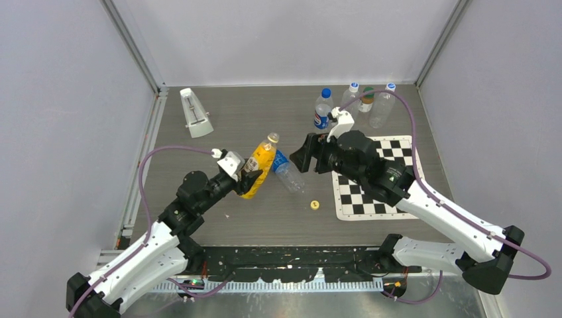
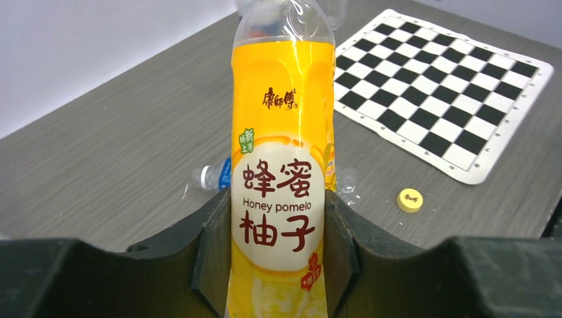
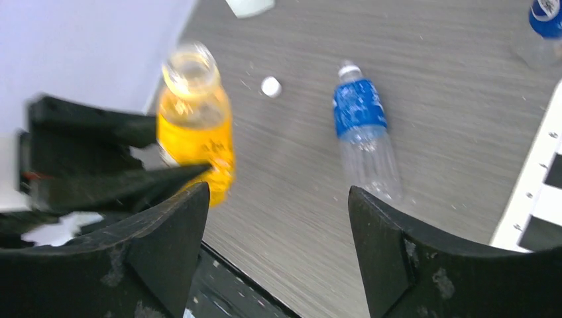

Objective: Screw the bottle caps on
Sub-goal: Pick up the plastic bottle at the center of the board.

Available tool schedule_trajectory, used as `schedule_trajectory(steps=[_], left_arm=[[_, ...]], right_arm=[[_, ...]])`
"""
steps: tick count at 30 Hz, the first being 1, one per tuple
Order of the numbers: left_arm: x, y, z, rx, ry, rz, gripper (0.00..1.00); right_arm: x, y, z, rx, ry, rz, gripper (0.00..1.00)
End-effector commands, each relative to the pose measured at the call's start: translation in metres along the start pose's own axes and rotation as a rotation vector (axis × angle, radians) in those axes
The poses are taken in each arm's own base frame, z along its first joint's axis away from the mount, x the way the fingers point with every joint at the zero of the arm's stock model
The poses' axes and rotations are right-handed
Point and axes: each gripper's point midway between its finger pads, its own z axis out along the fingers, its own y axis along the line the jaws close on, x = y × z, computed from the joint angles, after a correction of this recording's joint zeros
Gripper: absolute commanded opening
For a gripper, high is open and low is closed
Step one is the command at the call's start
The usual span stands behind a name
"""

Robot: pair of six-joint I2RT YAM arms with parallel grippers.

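My left gripper (image 2: 277, 218) is shut on the lower body of a yellow honey pomelo bottle (image 2: 278, 119), which it holds tilted above the table (image 1: 219, 142). The bottle's mouth (image 3: 191, 66) is open, with no cap on it. A small yellow cap (image 1: 315, 205) lies on the table near the checkerboard mat's front corner, and it shows too in the left wrist view as the yellow cap (image 2: 409, 200). A white cap (image 3: 270, 86) lies on the table beyond the bottle. My right gripper (image 3: 278, 205) hangs open and empty just right of the yellow bottle (image 1: 260, 165).
A clear bottle with a blue label (image 1: 289, 172) lies on its side between the two grippers. The checkerboard mat (image 1: 391, 149) is at the right. Several capped bottles (image 1: 366, 99) stand at the back, and a white wedge-shaped object (image 1: 195, 112) sits back left.
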Motion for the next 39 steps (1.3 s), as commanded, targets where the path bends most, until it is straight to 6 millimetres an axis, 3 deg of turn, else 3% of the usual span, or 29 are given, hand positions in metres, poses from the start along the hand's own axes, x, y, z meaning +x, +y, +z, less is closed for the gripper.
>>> schedule_trajectory(steps=[1, 7, 13, 19, 20, 21, 23, 25, 28, 39], left_arm=[[-0.04, -0.021, 0.003, 0.14, -0.153, 0.06, 0.4], [-0.044, -0.038, 0.005, 0.228, -0.176, 0.029, 0.39], [-0.045, -0.043, 0.005, 0.257, -0.183, 0.026, 0.39], [-0.045, -0.04, 0.004, 0.241, -0.187, 0.026, 0.39], [-0.045, -0.039, 0.004, 0.237, -0.182, 0.026, 0.42], [-0.044, -0.038, 0.004, 0.232, -0.171, 0.024, 0.47], [-0.042, -0.038, 0.003, 0.23, -0.136, 0.023, 0.68], [-0.042, -0.038, 0.002, 0.233, -0.092, 0.017, 0.85], [-0.046, -0.038, -0.001, 0.242, -0.015, -0.002, 0.96], [-0.024, -0.034, 0.005, 0.202, 0.287, -0.12, 0.99]], right_arm=[[-0.046, 0.036, 0.003, -0.091, -0.117, 0.11, 0.8], [-0.06, 0.057, 0.017, -0.167, -0.153, 0.194, 0.73], [-0.058, 0.065, 0.028, -0.204, -0.146, 0.228, 0.62], [-0.048, 0.07, 0.036, -0.228, -0.108, 0.241, 0.37], [-0.047, 0.071, 0.036, -0.23, -0.104, 0.24, 0.28], [-0.046, 0.071, 0.037, -0.234, -0.098, 0.234, 0.16], [-0.045, 0.073, 0.037, -0.243, -0.09, 0.209, 0.03], [-0.042, 0.074, 0.038, -0.249, -0.074, 0.176, 0.01], [-0.04, 0.073, 0.04, -0.25, -0.067, 0.12, 0.0], [-0.036, 0.077, 0.042, -0.282, -0.052, 0.03, 0.0]])
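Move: The honey pomelo bottle, upright but leaning, is already gripped round its label in the left hand; its bare neck stands about 6 cm ahead, 6 cm right and 8 cm above that hand. From the right hand the neck is some 6 cm ahead, 10 cm left and 3 cm up. The blue-label bottle lies 9 cm ahead, 4 cm left and 25 cm below the right hand, the yellow cap roughly 3 cm back, 6 cm right and 27 cm below. The bottle is handed over: the left hand brings it about 4 cm right and back, turning some 15 degrees clockwise, then holds it while the right hand comes left about 7 cm, first rising 4 cm, and pinches the neck. The left fingers then open wide and rise about 3 cm as the right, its grip kept, sinks a couple of centimetres. ##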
